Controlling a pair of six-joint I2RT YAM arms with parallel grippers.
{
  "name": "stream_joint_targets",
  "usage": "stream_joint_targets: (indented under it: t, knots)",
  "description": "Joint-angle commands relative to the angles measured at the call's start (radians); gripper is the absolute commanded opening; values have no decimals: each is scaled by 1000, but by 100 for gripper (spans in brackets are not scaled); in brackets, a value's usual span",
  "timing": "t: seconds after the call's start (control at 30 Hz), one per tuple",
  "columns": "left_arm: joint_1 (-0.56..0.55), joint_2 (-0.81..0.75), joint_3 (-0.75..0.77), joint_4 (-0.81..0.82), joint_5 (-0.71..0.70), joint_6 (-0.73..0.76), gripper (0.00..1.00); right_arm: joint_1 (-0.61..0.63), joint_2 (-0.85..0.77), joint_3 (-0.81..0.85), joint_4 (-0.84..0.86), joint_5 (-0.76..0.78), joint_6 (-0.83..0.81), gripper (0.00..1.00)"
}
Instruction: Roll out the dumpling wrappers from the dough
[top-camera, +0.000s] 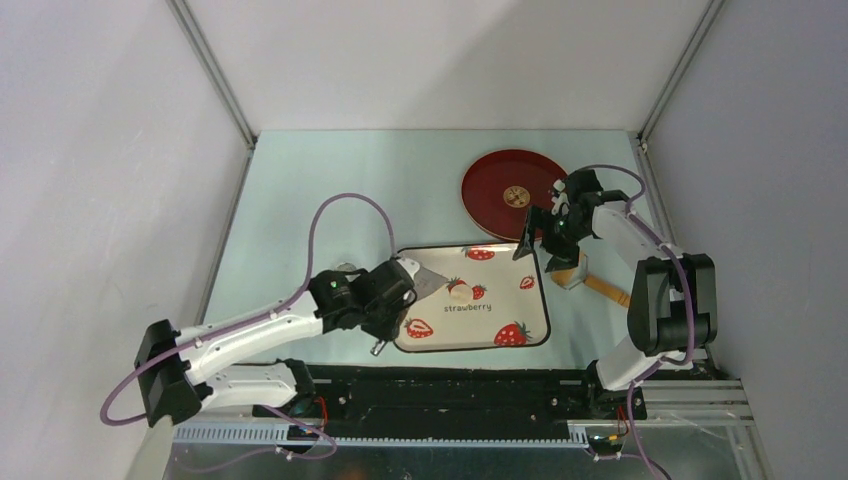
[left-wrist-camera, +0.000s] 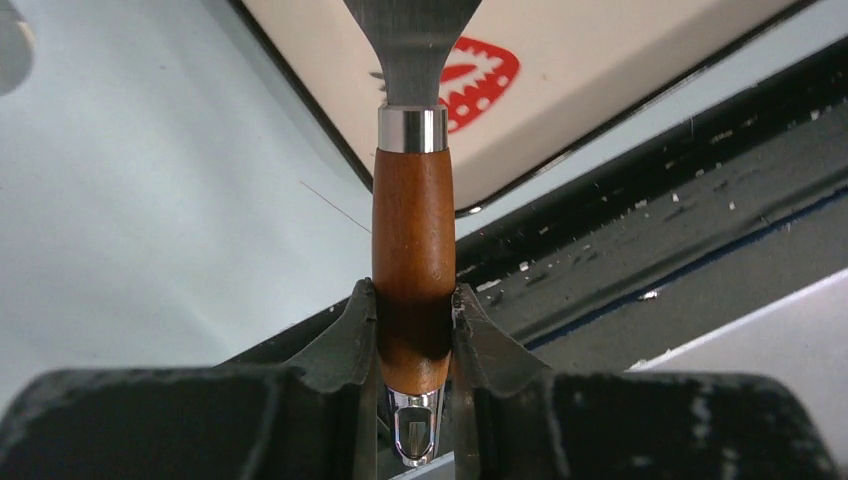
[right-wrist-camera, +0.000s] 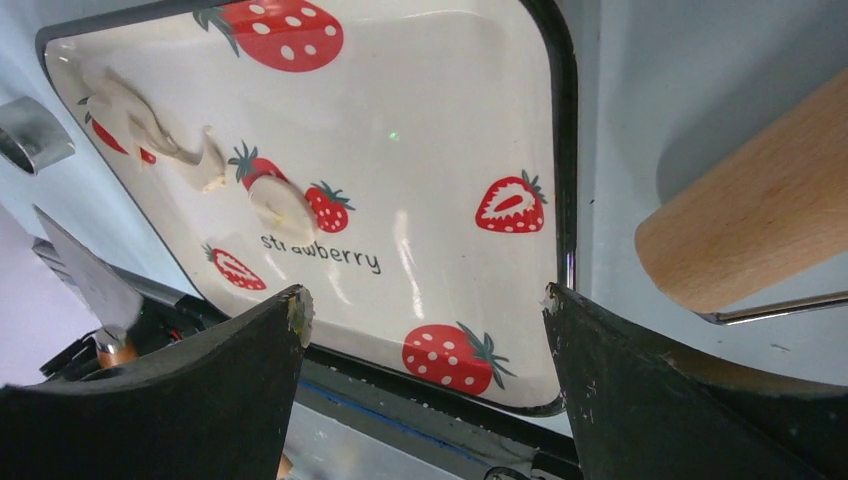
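Observation:
A small round pale dumpling wrapper (right-wrist-camera: 278, 203) (top-camera: 458, 290) lies on the strawberry tray (top-camera: 530, 325) beside a printed berry. An irregular scrap of dough (right-wrist-camera: 165, 135) lies up and left of it on the tray (right-wrist-camera: 450, 120). My left gripper (left-wrist-camera: 413, 295) (top-camera: 393, 287) is shut on the brown wooden handle of a metal scraper (left-wrist-camera: 412, 220). The scraper's blade (top-camera: 432, 281) reaches over the tray's left side. My right gripper (right-wrist-camera: 425, 300) (top-camera: 540, 245) hangs open above the tray's far right corner, with nothing between its fingers.
A wooden rolling pin (top-camera: 582, 277) (right-wrist-camera: 745, 225) lies right of the tray. The red plate (top-camera: 490, 180) sits behind the tray with a small round gold emblem at its middle. A shiny metal ring (right-wrist-camera: 30, 135) sits left of the tray. A black rail (top-camera: 450, 385) runs along the near edge.

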Motion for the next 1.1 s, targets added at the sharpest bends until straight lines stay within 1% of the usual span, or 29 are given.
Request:
stream_joint_targets:
  t: [0.0, 0.1, 0.2, 0.23, 0.37, 0.43, 0.47, 0.53, 0.57, 0.6, 0.63, 0.77, 0.87, 0.97, 1.07]
  knots:
    - [-59, -12, -2, 27, 9, -51, 0, 0, -19, 23, 63, 43, -1, 91]
    - [-74, 19, -8, 24, 13, -52, 0, 8, 39, 99, 48, 61, -4, 90]
    - [-79, 56, -8, 22, 12, -53, 0, 26, 145, 232, 20, 94, -10, 89]
    - [-79, 63, -9, 22, 13, -53, 0, 29, 158, 262, 9, 101, -12, 89]
    - [-79, 103, -10, 23, 22, -31, 0, 49, 302, 503, -63, 171, -33, 85]
    - [-80, 126, -6, 21, 35, -7, 0, 55, 413, 598, -97, 202, -43, 82]
    - [-80, 146, -1, 20, 46, 2, 0, 55, 441, 626, -122, 214, -46, 78]
    - [-80, 165, 3, 18, 58, 18, 0, 54, 506, 684, -148, 217, -50, 67]
    - [-81, 175, 5, 16, 60, 24, 0, 54, 536, 696, -152, 218, -50, 57]
    - [-81, 180, 8, 16, 64, 28, 0, 54, 546, 693, -151, 216, -50, 52]
    - [-81, 188, 13, 14, 71, 37, 0, 56, 559, 680, -149, 211, -50, 44]
    - [-82, 212, 30, 11, 90, 61, 0, 64, 557, 592, -129, 209, -57, 33]
    - [-85, 219, 44, 9, 94, 84, 0, 66, 524, 500, -98, 205, -56, 29]
    - [-88, 232, 63, 5, 105, 98, 0, 67, 486, 444, -89, 194, -55, 25]
    - [-91, 255, 75, 1, 116, 114, 0, 68, 456, 384, -80, 183, -53, 25]
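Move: The empty, open right hand has the red plate's middle about 20 cm ahead, 4 cm left and 8 cm below; the rolling pin's roller is 3 cm ahead and 4 cm right, the wrapper 16 cm left and 1 cm back. From the left hand, holding the spatula, the wrapper lies roughly 15 cm ahead, 12 cm right and 11 cm below, the dough scraps 20 cm ahead and 4 cm right. The right hand swings some 15 cm forward over the plate's near rim while its fingers close to a narrow gap, then dips about 9 cm and draws back 5 cm, hooking the fingertips inside that rim to drag the plate. Meanwhile the left hand keeps its grip on the spatula, sinking about 5 cm and easing 3 cm back as the blade tips down beside the wrapper. ##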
